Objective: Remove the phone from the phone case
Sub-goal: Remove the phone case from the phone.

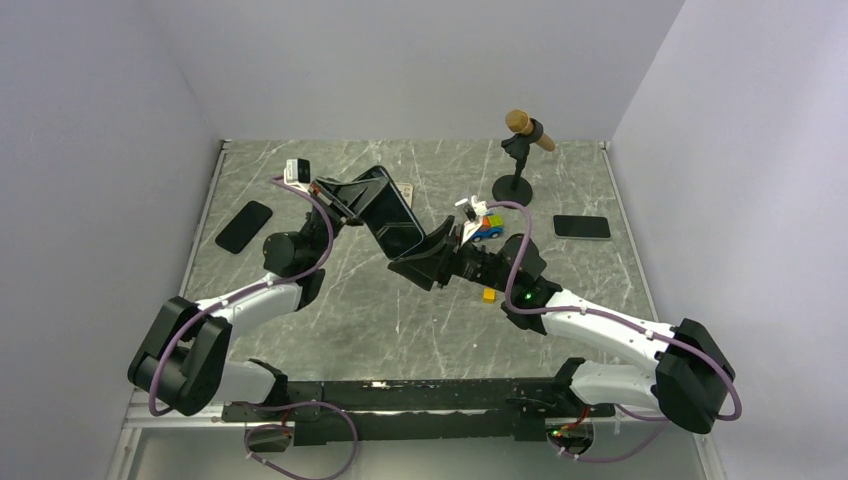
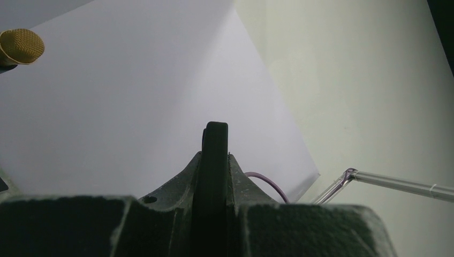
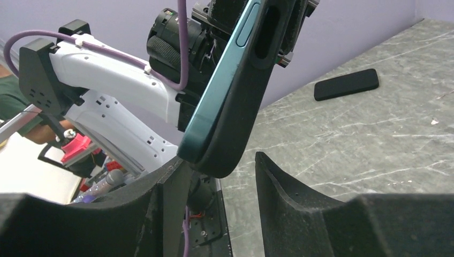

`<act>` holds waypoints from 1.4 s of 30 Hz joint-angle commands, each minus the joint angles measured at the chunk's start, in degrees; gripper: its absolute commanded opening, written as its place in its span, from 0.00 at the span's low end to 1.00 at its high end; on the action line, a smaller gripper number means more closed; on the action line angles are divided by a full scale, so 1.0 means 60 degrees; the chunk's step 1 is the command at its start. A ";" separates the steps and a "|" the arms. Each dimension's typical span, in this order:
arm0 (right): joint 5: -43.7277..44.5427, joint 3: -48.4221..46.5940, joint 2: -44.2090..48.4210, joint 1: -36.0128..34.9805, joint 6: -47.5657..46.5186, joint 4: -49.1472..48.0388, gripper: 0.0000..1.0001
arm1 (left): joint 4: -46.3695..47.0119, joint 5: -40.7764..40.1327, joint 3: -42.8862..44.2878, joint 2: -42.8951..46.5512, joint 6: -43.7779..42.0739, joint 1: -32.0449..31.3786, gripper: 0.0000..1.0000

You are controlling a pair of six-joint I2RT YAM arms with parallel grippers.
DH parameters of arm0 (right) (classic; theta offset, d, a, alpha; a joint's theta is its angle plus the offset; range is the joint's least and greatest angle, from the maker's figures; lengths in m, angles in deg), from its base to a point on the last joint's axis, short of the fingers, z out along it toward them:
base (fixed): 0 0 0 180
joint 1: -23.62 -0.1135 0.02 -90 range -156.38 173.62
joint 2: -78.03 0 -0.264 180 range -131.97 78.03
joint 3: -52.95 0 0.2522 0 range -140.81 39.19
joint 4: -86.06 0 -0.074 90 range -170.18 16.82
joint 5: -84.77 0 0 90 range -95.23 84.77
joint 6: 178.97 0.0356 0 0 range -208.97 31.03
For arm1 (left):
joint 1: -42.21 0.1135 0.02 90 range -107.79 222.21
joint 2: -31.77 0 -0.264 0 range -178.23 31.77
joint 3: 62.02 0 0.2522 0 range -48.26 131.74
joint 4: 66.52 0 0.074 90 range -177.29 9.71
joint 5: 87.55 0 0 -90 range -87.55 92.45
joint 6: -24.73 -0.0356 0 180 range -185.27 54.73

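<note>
The phone [image 1: 392, 213], a dark slab with a teal edge [image 3: 222, 91], sits in its black phone case [image 3: 252, 96] and is held tilted above the table. My left gripper [image 1: 340, 198] is shut on the upper end. In the left wrist view the black edge [image 2: 215, 144] stands upright, pinched between the fingers [image 2: 184, 176]. My right gripper [image 1: 428, 256] is open at the lower end. In the right wrist view the bottom corner of case and phone hangs between the fingertips [image 3: 267, 171]. It touches or nearly touches the left finger, with a gap to the right one.
A microphone on a round stand [image 1: 520, 135] is at the back. A black phone [image 1: 244, 226] lies at the left and another phone [image 1: 581, 226] at the right. A colourful toy [image 1: 487, 226] and a small yellow block [image 1: 488, 294] lie near my right arm.
</note>
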 commanded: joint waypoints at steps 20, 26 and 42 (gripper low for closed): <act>0.0436 -0.0331 0.0018 -0.0311 -0.0737 -0.0947 0.56 | 0.2041 -0.0126 0.0676 0.0073 0.0542 -0.0158 0.00; 0.0372 -0.0300 -0.0101 -0.0319 -0.0563 -0.1445 0.55 | 0.2045 -0.0108 0.0778 0.0088 0.0564 -0.0194 0.00; 0.3341 -0.0109 -0.0290 -0.0158 -0.3137 0.0740 0.04 | 0.2031 -0.0056 0.0277 0.0892 0.1021 -0.0304 0.00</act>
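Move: Just beyond the right fingertips, about 2 cm to their left and 1 cm above, is the near lower corner of the cased phone. From the left hand, which holds the phone's upper part, that corner lies some 9 cm back, 5 cm right and 8 cm lower. About 30 cm below the right hand, the yellow block is 5 cm ahead and 20 cm right, the toy car 24 cm ahead and 20 cm right, and the beige case 28 cm ahead, roughly straight out. Rising about 1.5 cm, the right hand creeps in at the cased phone's lower corner, tipping its fingers up some 5 degrees. It drifts slightly back and then forward again before its half-open fingers close nearly shut and pinch the corner, turning a little clockwise late on. The left hand keeps its grip and eases up about 1 cm. ##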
